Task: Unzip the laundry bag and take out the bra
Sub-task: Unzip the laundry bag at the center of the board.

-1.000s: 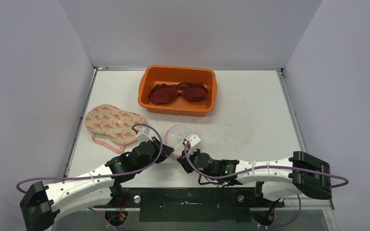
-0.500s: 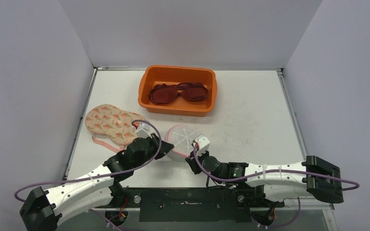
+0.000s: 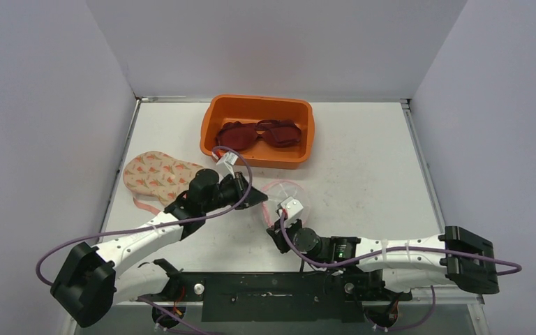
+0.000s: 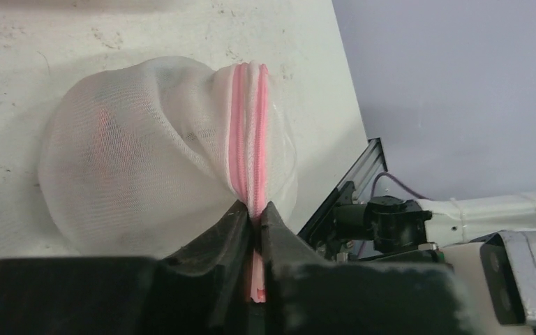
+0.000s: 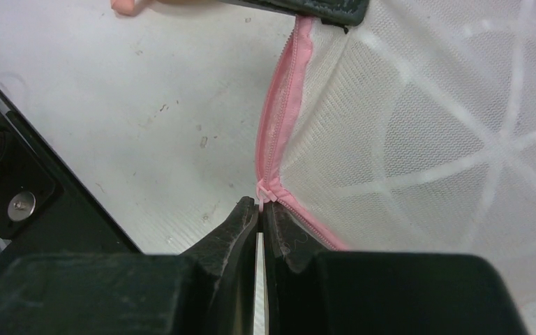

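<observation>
The laundry bag [image 3: 287,197] is a round white mesh pouch with a pink zipper [image 4: 248,132], lying between the two arms. My left gripper [image 4: 254,213] is shut on the pink zipper tape at the bag's edge, also seen from above [image 3: 259,199]. The right gripper [image 5: 260,208] is shut on the small pink zipper pull [image 5: 264,190], at the bag's near side [image 3: 273,227]. The zipper band [image 5: 283,118] runs taut between the two grips. A faint reddish patch [image 4: 102,120] shows through the mesh; whether it is the bra I cannot tell.
An orange bin [image 3: 211,130] at the back holds a dark red bra [image 3: 262,132]. A peach floral padded piece [image 3: 155,174] with a pink strap lies at the left, just behind the left arm. The black frame rail [image 3: 272,289] runs along the near edge.
The left arm has swung up and to the right, pulling its end of the bag away from the near edge. The bag has shifted right. The right gripper keeps its hold on the pull.
</observation>
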Motion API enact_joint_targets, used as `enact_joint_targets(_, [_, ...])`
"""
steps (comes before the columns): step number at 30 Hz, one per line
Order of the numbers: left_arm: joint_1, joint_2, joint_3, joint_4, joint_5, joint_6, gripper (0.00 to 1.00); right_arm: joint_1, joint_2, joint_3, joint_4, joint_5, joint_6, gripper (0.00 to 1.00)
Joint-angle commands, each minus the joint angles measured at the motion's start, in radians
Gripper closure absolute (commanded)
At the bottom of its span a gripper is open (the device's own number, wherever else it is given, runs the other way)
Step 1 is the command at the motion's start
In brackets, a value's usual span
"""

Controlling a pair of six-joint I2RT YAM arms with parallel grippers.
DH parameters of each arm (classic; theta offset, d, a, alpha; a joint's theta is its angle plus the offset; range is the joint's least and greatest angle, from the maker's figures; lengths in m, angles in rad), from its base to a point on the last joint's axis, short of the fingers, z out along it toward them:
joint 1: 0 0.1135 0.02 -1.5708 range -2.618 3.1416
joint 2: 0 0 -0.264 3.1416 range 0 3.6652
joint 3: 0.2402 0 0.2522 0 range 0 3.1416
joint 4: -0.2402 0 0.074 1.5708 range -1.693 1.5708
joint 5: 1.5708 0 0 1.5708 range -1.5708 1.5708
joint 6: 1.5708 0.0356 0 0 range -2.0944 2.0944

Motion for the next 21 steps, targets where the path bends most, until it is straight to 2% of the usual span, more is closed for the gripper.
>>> enact_joint_targets(1, [0.010, -0.053, -0.037, 0.057, -0.020, 0.015, 0.77, 0.014, 0.043, 0.040, 0.080, -0.027, -0.003, 0.95])
enact_joint_targets(2, [0.010, -0.077, -0.050, 0.022, -0.044, 0.010, 0.60, 0.014, 0.052, 0.039, 0.088, -0.031, -0.003, 0.95])
enact_joint_targets(4, [0.008, -0.141, -0.069, -0.059, -0.100, 0.006, 0.35, 0.014, 0.063, 0.041, 0.093, -0.037, -0.002, 0.95])
enact_joint_targets(7, [0.002, -0.251, -0.103, -0.182, -0.171, -0.027, 0.14, 0.010, 0.080, 0.048, 0.104, -0.051, -0.003, 0.95])
enact_joint_targets(10, [-0.017, -0.347, -0.118, -0.328, -0.232, -0.058, 0.09, 0.007, 0.098, 0.064, 0.114, -0.066, -0.005, 0.95])
enact_joint_targets(13, [-0.081, -0.414, -0.128, -0.430, -0.303, -0.103, 0.06, 0.006, 0.119, 0.076, 0.125, -0.082, -0.011, 0.95])
enact_joint_targets(18, [-0.252, -0.451, -0.144, -0.414, -0.468, -0.209, 0.06, 0.006, 0.156, 0.098, 0.144, -0.110, -0.017, 0.95])
enact_joint_targets(21, [-0.298, -0.423, -0.141, -0.378, -0.525, -0.239, 0.15, 0.006, 0.177, 0.109, 0.154, -0.125, -0.021, 0.95])
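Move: The zipper slider, pinched in my right fingertips, is the point my left hand heads for: about 7 cm back, 2 cm to the right and some 5 cm below it. The laundry bag's middle is roughly 5 cm right of my left hand, 1 cm back and 7 cm down. The orange box stands about 19 cm ahead and 2 cm left; the patterned pouch, some 4 cm ahead and 29 cm left, both about 13 cm lower. I open my left fingers wide and let go of the zipper edge, swing that hand left about 5 cm off it, then draw it back, about 7 cm in all and a little down, turning some 10 degrees counter-clockwise, until its open fingers straddle the line to the slider. My right hand keeps its pinch there and eases about 3 cm left, slightly down. ##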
